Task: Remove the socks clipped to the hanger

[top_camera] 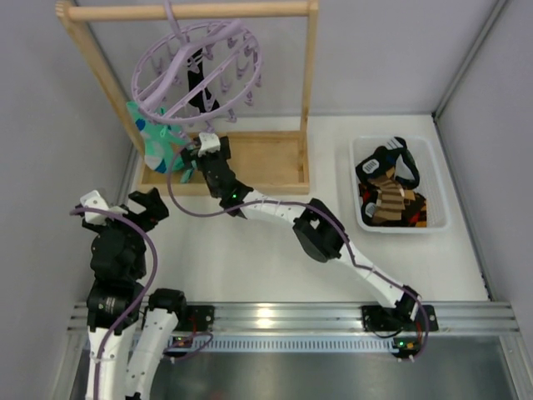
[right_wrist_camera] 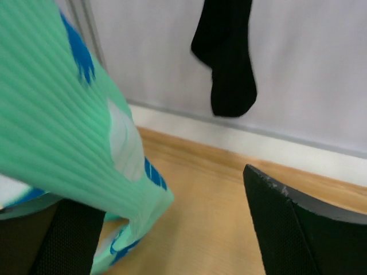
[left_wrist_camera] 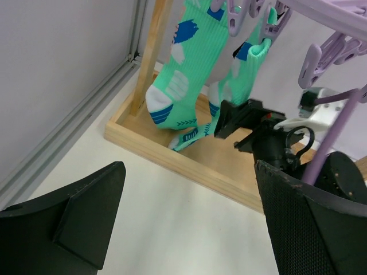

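Note:
The lilac hanger (top_camera: 196,68) hangs from the wooden rack's top bar. Two teal socks (top_camera: 158,140) are clipped at its left side and one black sock (top_camera: 200,90) hangs near its middle. In the left wrist view the teal socks (left_wrist_camera: 184,74) dangle over the rack's base. My right gripper (top_camera: 191,160) is open at their lower ends. In the right wrist view a teal sock (right_wrist_camera: 69,143) lies against the left finger (right_wrist_camera: 69,240), partly inside the gap, and the black sock (right_wrist_camera: 226,57) hangs behind. My left gripper (top_camera: 127,208) is open above the table with nothing between its fingers.
The wooden rack (top_camera: 250,162) stands at the back left with a shallow tray base and two uprights. A white basket (top_camera: 358,212) at the right holds brown striped and black socks. Grey walls close in the left and back sides.

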`<act>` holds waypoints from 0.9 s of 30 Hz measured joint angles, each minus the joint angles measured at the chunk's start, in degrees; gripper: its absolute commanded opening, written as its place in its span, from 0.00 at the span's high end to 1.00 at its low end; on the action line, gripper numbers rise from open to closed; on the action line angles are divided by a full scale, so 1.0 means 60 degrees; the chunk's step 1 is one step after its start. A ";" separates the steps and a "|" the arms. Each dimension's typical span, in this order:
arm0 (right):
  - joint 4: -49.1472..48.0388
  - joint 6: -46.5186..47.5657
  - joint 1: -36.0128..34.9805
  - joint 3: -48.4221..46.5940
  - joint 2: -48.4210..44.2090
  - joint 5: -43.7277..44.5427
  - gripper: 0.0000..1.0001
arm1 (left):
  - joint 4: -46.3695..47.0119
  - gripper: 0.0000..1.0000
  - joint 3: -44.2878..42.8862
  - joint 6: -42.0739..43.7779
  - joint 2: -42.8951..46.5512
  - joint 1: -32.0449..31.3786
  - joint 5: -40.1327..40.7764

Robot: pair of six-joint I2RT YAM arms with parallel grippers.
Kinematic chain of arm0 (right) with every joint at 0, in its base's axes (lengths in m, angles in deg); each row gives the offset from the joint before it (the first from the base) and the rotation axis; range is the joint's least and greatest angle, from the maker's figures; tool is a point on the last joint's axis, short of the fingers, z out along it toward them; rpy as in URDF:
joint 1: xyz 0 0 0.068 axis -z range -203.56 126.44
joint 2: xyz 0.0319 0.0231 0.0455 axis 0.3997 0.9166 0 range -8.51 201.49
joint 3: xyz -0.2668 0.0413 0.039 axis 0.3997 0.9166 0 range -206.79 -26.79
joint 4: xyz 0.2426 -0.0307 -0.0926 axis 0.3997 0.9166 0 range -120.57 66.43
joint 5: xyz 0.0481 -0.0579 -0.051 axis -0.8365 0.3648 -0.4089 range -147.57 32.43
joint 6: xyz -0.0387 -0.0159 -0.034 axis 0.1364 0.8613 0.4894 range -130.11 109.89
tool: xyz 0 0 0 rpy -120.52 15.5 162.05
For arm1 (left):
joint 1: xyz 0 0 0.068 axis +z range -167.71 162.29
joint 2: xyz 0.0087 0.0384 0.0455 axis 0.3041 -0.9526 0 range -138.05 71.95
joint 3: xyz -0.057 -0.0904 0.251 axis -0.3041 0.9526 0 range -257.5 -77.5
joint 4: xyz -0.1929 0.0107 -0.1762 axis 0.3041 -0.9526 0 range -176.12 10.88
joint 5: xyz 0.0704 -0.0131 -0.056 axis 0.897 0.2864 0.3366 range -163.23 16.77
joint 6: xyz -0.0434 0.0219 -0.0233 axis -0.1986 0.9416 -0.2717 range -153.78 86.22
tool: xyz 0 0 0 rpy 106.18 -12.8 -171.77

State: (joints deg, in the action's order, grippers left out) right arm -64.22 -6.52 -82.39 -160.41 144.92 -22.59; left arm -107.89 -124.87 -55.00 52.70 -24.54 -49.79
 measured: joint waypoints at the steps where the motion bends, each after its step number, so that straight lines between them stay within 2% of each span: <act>1: -0.0098 0.0117 0.0004 0.0423 -0.0117 -0.0106 0.17 | 0.0000 0.01 0.0033 0.0000 0.0000 -0.0015 -0.0004; 4: -0.0503 0.0466 -0.0047 0.1719 -0.0372 -0.0652 0.30 | 0.0000 0.01 0.0066 -0.0004 0.0000 -0.0058 -0.0018; 8: -0.1042 0.0736 -0.0149 0.2856 -0.0550 -0.1388 0.35 | 0.0000 0.01 0.0066 -0.0004 0.0004 -0.0069 -0.0098; 11: -0.1224 0.0831 -0.0168 0.2863 -0.0557 -0.1851 0.36 | 0.0000 0.02 0.0069 0.0000 0.0004 -0.0069 -0.0189; 16: -0.1184 0.0790 -0.0109 0.1974 -0.0557 -0.2379 0.37 | 0.0000 0.02 0.0069 0.0033 0.0004 -0.0098 -0.0288; 19: -0.1290 0.0805 -0.0029 0.1628 -0.0572 -0.2579 0.48 | 0.0000 0.02 0.0069 0.0033 0.0004 -0.0138 -0.0328; 20: -0.1333 0.0812 0.0004 0.1639 -0.0583 -0.2616 0.61 | 0.0000 0.02 0.0069 0.0029 0.0004 -0.0142 -0.0335; 21: -0.1351 0.0867 0.0029 0.1705 -0.0594 -0.2645 0.70 | 0.0000 0.02 0.0066 0.0025 0.0004 -0.0157 -0.0335; 23: -0.1515 0.0871 0.0073 0.2095 -0.0699 -0.2710 0.82 | 0.0000 0.02 0.0066 0.0018 0.0000 -0.0168 -0.0335; 27: -0.1898 0.0903 0.0084 0.3333 -0.1133 -0.2758 0.85 | 0.0004 0.02 0.0066 -0.0073 -0.0033 -0.0182 -0.0321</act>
State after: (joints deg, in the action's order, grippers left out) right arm -75.60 -1.10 -81.89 -140.41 138.12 -39.13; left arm -107.87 -124.48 -55.43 52.51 -25.63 -51.71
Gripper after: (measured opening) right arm 0.170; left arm 0.985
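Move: The right gripper, open, is just beside the nearer turquoise sock, whose middle is about 5 cm straight to its left and roughly level with it. The other turquoise sock hangs about 11 cm left and 3 cm farther out from this hand; the black sock is some 16 cm ahead, 1 cm left and 6 cm higher. From the left hand, the nearer turquoise sock lies roughly 25 cm ahead, 5 cm right and 10 cm lower. Dip the right gripper about 7 cm while drawing it back 3 cm and starting to narrow the fingers, then bring it up nearly as far again, easing left and turning some 15 degrees counter-clockwise to take in the nearer turquoise sock. Close the fingers on its lower part near the heel, pinching it, and sink about 3 cm. ##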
